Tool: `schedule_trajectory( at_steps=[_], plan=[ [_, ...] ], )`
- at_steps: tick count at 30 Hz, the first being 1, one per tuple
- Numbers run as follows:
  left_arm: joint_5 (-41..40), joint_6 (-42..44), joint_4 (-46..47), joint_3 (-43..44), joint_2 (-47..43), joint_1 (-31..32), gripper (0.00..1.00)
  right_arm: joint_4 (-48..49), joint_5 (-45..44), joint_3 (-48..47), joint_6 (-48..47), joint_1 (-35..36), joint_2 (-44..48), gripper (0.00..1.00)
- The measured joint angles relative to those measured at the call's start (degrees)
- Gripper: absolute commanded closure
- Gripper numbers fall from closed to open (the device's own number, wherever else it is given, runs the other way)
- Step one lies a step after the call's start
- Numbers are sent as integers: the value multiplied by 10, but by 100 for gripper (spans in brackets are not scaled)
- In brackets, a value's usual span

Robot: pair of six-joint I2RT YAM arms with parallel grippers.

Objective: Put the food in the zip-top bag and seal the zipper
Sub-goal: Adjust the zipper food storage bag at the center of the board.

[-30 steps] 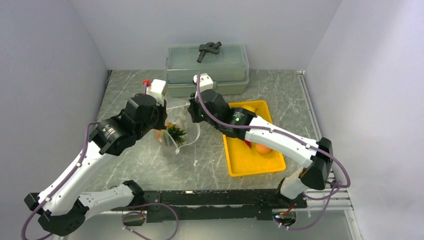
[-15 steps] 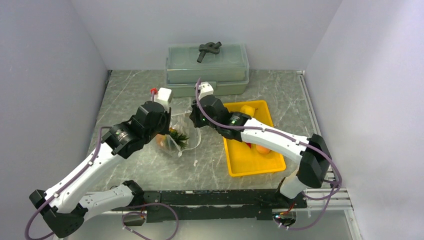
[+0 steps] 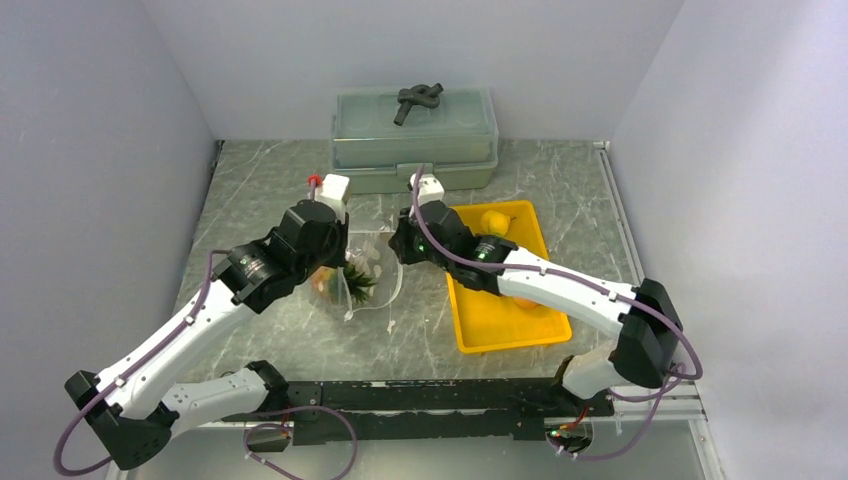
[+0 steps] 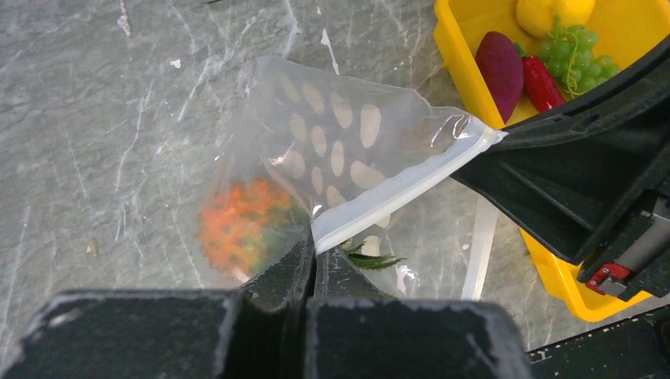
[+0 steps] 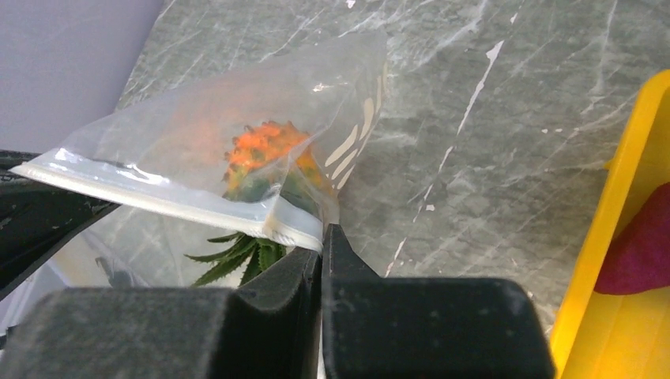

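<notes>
The clear zip-top bag point(image 4: 340, 150) hangs between both grippers, just above the marble table. Its whitish zipper point(image 4: 403, 185) stretches taut from one to the other. My left gripper point(image 4: 314, 249) is shut on one end of the strip, and my right gripper point(image 5: 322, 237) is shut on the other end. An orange pineapple point(image 5: 265, 154) lies inside the bag, its green crown point(image 5: 237, 257) showing below the strip. The purple eggplant point(image 4: 499, 65), red chili point(image 4: 541, 79), green grapes point(image 4: 581, 51) and yellow lemon point(image 4: 545, 12) sit in the yellow tray point(image 3: 500, 335).
A grey-green lidded box point(image 3: 415, 135) with a dark handle stands at the back wall, just behind both wrists. The yellow tray lies right of the bag, under the right forearm. Walls close in the left, back and right sides.
Both wrists have shifted to the right and slightly toward the near edge, carrying the bag with them. Both grips have stayed shut on the strip.
</notes>
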State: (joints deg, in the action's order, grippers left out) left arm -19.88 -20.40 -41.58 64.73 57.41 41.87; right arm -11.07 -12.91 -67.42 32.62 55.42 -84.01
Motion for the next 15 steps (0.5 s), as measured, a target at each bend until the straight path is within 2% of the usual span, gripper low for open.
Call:
schedule_trajectory(
  at_steps=[2, 4, 9, 11, 15],
  plan=[
    [0, 1, 0, 2, 5, 0, 100, -4, -5, 3, 3, -2, 6, 82],
    [-11, 3, -4, 7, 6, -3, 100, -24, -19, 8, 2, -10, 14, 69],
    [-19, 11, -5, 16, 6, -8, 100, -63, -41, 15, 2, -33, 31, 50],
    [-19, 13, -6, 16, 6, -8, 100, -70, -44, 15, 0, -34, 41, 44],
    [-20, 16, -7, 16, 6, -8, 100, -82, -45, 15, 0, -32, 74, 39]
  ],
)
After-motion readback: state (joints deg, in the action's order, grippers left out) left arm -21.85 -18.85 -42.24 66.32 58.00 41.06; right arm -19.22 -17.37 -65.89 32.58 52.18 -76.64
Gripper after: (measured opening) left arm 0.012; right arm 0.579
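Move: The right hand still pinches the bag's mouth; the bag's middle lies about 10 cm to its left, 1 cm farther out and some 9 cm below. From the same hand, the pineapple inside is about 13 cm left and 1 cm ahead, and the eggplant in the tray about 13 cm right and 8 cm ahead, both well below. From the left hand, also gripping the mouth, the bag's middle is 3 cm ahead and 2 cm right. Right fingers open, releasing the bag's mouth, and withdraw about 6 cm right towards the tray; left keeps its pinch. ##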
